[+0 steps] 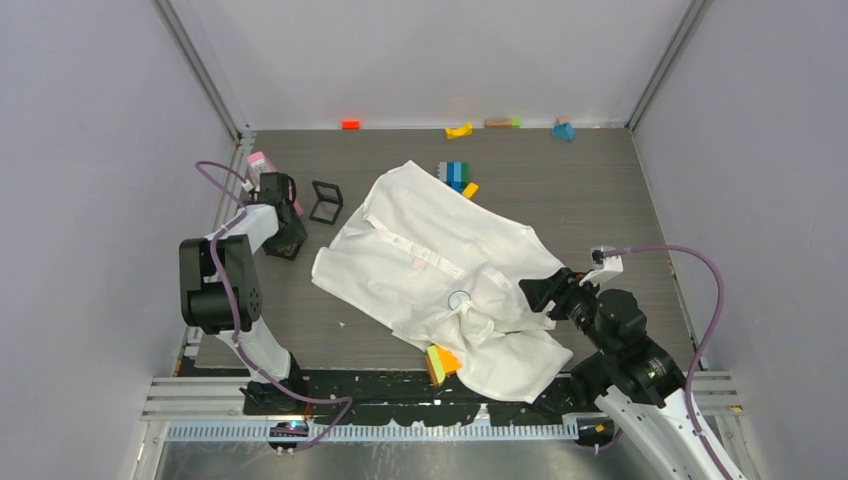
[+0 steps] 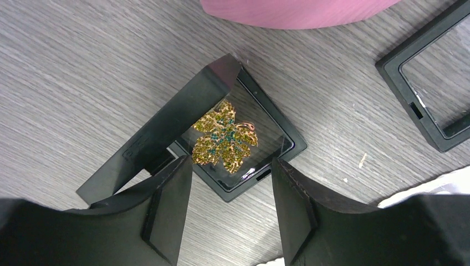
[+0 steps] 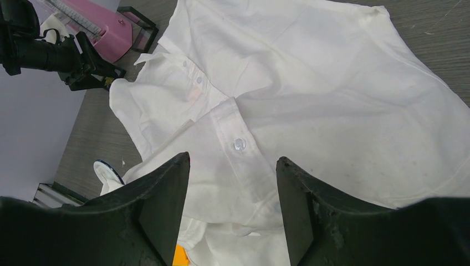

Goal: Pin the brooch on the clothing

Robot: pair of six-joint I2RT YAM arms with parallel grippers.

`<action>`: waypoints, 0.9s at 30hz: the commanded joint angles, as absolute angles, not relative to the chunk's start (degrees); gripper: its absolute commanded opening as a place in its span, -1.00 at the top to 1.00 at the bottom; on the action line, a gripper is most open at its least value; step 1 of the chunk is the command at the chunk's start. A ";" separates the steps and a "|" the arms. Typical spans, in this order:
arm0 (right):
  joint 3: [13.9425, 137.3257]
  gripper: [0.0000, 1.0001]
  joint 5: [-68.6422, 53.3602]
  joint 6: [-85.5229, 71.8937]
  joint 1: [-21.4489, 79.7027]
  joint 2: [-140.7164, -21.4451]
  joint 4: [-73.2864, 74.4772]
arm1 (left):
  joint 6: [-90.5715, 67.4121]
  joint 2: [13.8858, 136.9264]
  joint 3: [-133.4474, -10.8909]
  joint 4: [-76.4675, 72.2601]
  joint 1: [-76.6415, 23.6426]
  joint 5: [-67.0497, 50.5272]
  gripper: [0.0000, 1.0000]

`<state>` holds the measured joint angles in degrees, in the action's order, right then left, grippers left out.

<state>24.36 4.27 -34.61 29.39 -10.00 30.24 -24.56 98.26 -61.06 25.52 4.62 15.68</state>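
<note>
A gold leaf-shaped brooch (image 2: 224, 138) with teal stones lies in an open black box (image 2: 277, 149), whose lid (image 2: 166, 130) is tipped up to the left. My left gripper (image 2: 231, 166) hovers open just over the box's near corner, holding nothing, at the table's left (image 1: 285, 235). The clothing, a white shirt (image 1: 440, 250), lies spread mid-table. My right gripper (image 3: 233, 159) is open above its button row (image 3: 239, 144), at the shirt's right edge (image 1: 535, 290). A small round disc with a dark-blue rim (image 1: 459, 299) rests on the shirt.
An empty black frame box (image 1: 326, 202) stands right of the left gripper (image 2: 438, 83). A pink object (image 2: 294, 11) lies just behind. Coloured blocks sit along the back wall (image 1: 459, 131), at the shirt's far edge (image 1: 455, 173), and under its near hem (image 1: 440, 362).
</note>
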 commanded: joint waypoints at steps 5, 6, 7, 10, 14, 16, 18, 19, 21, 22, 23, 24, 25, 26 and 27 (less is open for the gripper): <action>25.22 -0.29 5.34 -34.54 29.22 -9.40 29.38 | -23.17 99.55 -62.00 22.22 5.10 15.16 -0.12; 25.22 -0.29 5.35 -34.54 29.19 -9.40 29.36 | -23.20 99.64 -61.97 22.11 5.15 14.90 -0.12; 25.22 -0.29 5.36 -34.54 29.19 -9.36 29.36 | -23.20 99.88 -62.03 22.06 5.18 14.71 -0.12; 25.22 -0.29 5.28 -34.54 29.22 -9.33 29.38 | -22.96 100.66 -62.29 22.15 5.16 14.49 -0.02; 25.22 -0.29 5.41 -34.48 29.25 -9.23 29.36 | -23.07 100.42 -62.08 22.27 5.11 13.88 0.12; 25.22 -0.29 5.54 -34.51 29.23 -9.23 29.39 | -23.11 99.79 -61.74 22.31 5.17 13.85 0.17; 25.22 -0.28 5.59 -34.46 29.25 -9.18 29.39 | -23.12 98.98 -61.40 22.24 5.18 13.88 0.21; 25.22 -0.28 5.65 -34.46 29.22 -9.22 29.41 | -23.05 98.60 -61.23 22.12 5.18 14.01 0.24; 25.22 -0.29 5.65 -34.45 29.26 -9.25 29.44 | -22.88 97.89 -60.93 21.93 5.14 14.19 0.30; 25.22 -0.29 5.70 -34.45 29.22 -9.24 29.44 | -22.79 97.45 -60.82 21.97 5.18 14.30 0.32; 25.22 -0.29 5.66 -34.45 29.26 -9.23 29.42 | -22.77 97.15 -60.75 22.05 5.18 14.44 0.32; 25.22 -0.29 5.70 -34.45 29.18 -9.23 29.39 | -22.76 96.83 -60.62 22.21 5.14 14.64 0.33; 25.22 -0.29 5.71 -34.50 29.18 -9.23 29.41 | -22.69 96.58 -60.57 22.12 5.10 14.85 0.33; 25.22 -0.29 5.71 -34.52 29.14 -9.18 29.38 | -22.61 96.45 -60.56 22.15 5.16 15.12 0.29; 25.29 -0.29 5.71 -34.47 29.16 -9.16 29.36 | -22.52 96.46 -60.62 22.16 5.13 15.46 0.24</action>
<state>24.36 4.51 -34.59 29.39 -10.00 30.52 -23.40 99.24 -61.01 22.94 4.69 13.91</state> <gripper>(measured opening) 0.643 0.348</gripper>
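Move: The brooch lies in its open box about 2 cm ahead of the left hand, 1 cm to its left and 2 cm below. The raised box lid stands beside it, some 4 cm left of the hand and level with it. The pink metronome is about 11 cm ahead and 3 cm left; the empty frame is 9 cm ahead and 8 cm right. From the right hand the brooch is about 50 cm left, 16 cm ahead and 15 cm lower. Fingertips at the brooch's near edge, the left hand nudges it across the box floor, easing about 1 cm forward and barely lower. Halfway through, the fingers start to narrow around the near petals, from a bit over half open to about a third, while the hand, still pointing steeply down, eases to a stop. ##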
